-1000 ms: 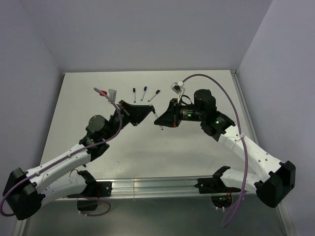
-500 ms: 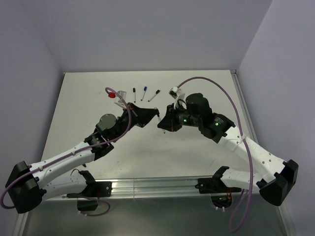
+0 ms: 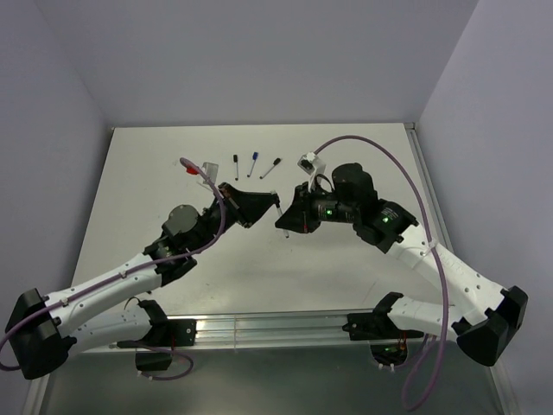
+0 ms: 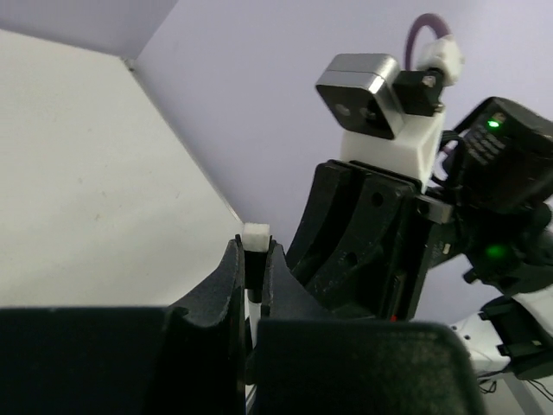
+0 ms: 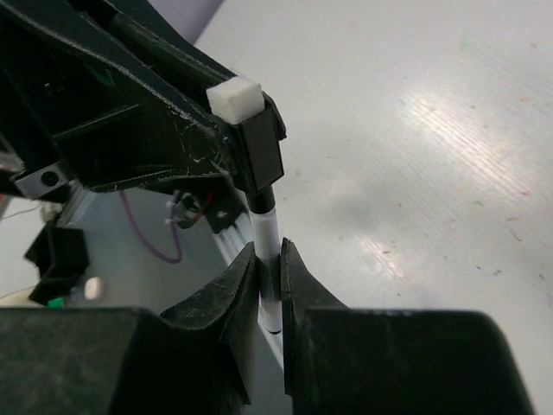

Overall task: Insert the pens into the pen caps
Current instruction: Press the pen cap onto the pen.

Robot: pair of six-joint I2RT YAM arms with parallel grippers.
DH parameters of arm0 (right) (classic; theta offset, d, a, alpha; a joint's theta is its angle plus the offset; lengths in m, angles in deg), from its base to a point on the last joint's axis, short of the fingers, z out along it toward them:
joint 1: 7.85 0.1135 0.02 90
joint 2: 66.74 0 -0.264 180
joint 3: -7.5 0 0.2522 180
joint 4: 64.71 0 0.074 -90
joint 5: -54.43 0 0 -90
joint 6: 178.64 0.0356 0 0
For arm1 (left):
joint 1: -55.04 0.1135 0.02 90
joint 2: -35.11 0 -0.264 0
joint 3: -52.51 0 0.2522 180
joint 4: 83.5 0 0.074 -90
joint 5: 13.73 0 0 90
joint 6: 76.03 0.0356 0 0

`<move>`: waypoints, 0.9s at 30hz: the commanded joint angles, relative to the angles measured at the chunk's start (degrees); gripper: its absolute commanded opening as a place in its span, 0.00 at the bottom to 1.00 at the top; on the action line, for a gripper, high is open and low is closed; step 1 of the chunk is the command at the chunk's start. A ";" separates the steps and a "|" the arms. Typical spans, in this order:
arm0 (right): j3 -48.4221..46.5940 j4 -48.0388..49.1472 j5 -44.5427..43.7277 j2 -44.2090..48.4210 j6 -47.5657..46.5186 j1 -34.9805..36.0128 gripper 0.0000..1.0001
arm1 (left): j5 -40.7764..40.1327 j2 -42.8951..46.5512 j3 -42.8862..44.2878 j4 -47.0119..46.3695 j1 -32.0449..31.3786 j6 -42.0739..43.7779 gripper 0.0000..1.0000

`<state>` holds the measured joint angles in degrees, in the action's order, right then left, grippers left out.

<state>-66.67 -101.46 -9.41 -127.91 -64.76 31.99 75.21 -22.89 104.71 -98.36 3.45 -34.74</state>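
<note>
My left gripper (image 4: pixel 253 246) is shut on a black pen cap (image 4: pixel 256 264) with a white end. My right gripper (image 5: pixel 269 251) is shut on the white barrel of a pen (image 5: pixel 268 229). The pen's dark upper end sits in the mouth of the cap (image 5: pixel 259 160), in line with it. From above, the left gripper (image 3: pixel 273 204) and right gripper (image 3: pixel 284 220) meet tip to tip over the middle of the table (image 3: pixel 346 156). Three more pens lie at the back: one with a black end (image 3: pixel 235 162), one with a blue end (image 3: pixel 253 162), one with a black end (image 3: pixel 271 167).
Purple cables (image 3: pixel 380 151) loop over both arms, one near the left wrist (image 3: pixel 200 170) and one over the right arm. A metal rail (image 3: pixel 259 327) runs along the table's near edge. Grey walls close in the back and both sides.
The left gripper has moved right and slightly nearer with the cap, keeping about the same gap to the right gripper. Cap and pen still meet, as they did one second ago.
</note>
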 commanded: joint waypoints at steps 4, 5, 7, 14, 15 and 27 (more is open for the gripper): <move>-1.48 33.42 0.38 3.33 7.93 -6.87 0.00 | 26.19 3.23 -5.12 4.89 -6.68 0.81 0.00; -0.95 34.22 1.96 3.77 8.63 -7.40 0.00 | 26.81 3.50 -5.30 4.46 -6.68 0.89 0.00; -0.42 36.50 3.46 4.12 10.48 -8.54 0.00 | 27.60 4.29 -5.83 3.93 -6.68 1.07 0.00; 1.60 47.32 13.04 3.87 19.70 -14.51 0.00 | 30.42 5.44 -7.06 1.99 -6.85 0.81 0.00; 1.69 48.55 13.92 3.60 21.98 -14.87 0.00 | 30.50 5.70 -7.32 1.90 -6.94 0.89 0.00; -0.15 51.91 23.77 -1.67 26.15 -14.44 0.00 | 25.24 5.96 -4.43 6.02 -8.88 3.61 0.00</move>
<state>-62.05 -60.30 30.24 -127.04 -38.97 17.71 80.30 -14.06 101.74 -111.02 0.85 -32.20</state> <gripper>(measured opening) 0.173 0.061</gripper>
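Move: The pen in the right gripper meets the cap in the left: its middle is about 4 cm below the left fingers, 2 cm back and 1 cm right. From the right fingers the cap lies about 5 cm up, 2 cm forward and 1 cm left. On the table, some 32 cm below the left hand and 40 cm ahead, lie the right black-capped pen 2 cm left and the blue-capped pen 8 cm left. Keep both grips shut, the cap on the pen's front end, and lift the joined pair together: left gripper up about 8 cm and back some 5, fingers tipping upward. Raise the right gripper farther, roughly 11 cm, drawing back as well, and roll it some 35 degrees, left side up and counter-clockwise, so its fingers come level, pointing left at the left gripper. ##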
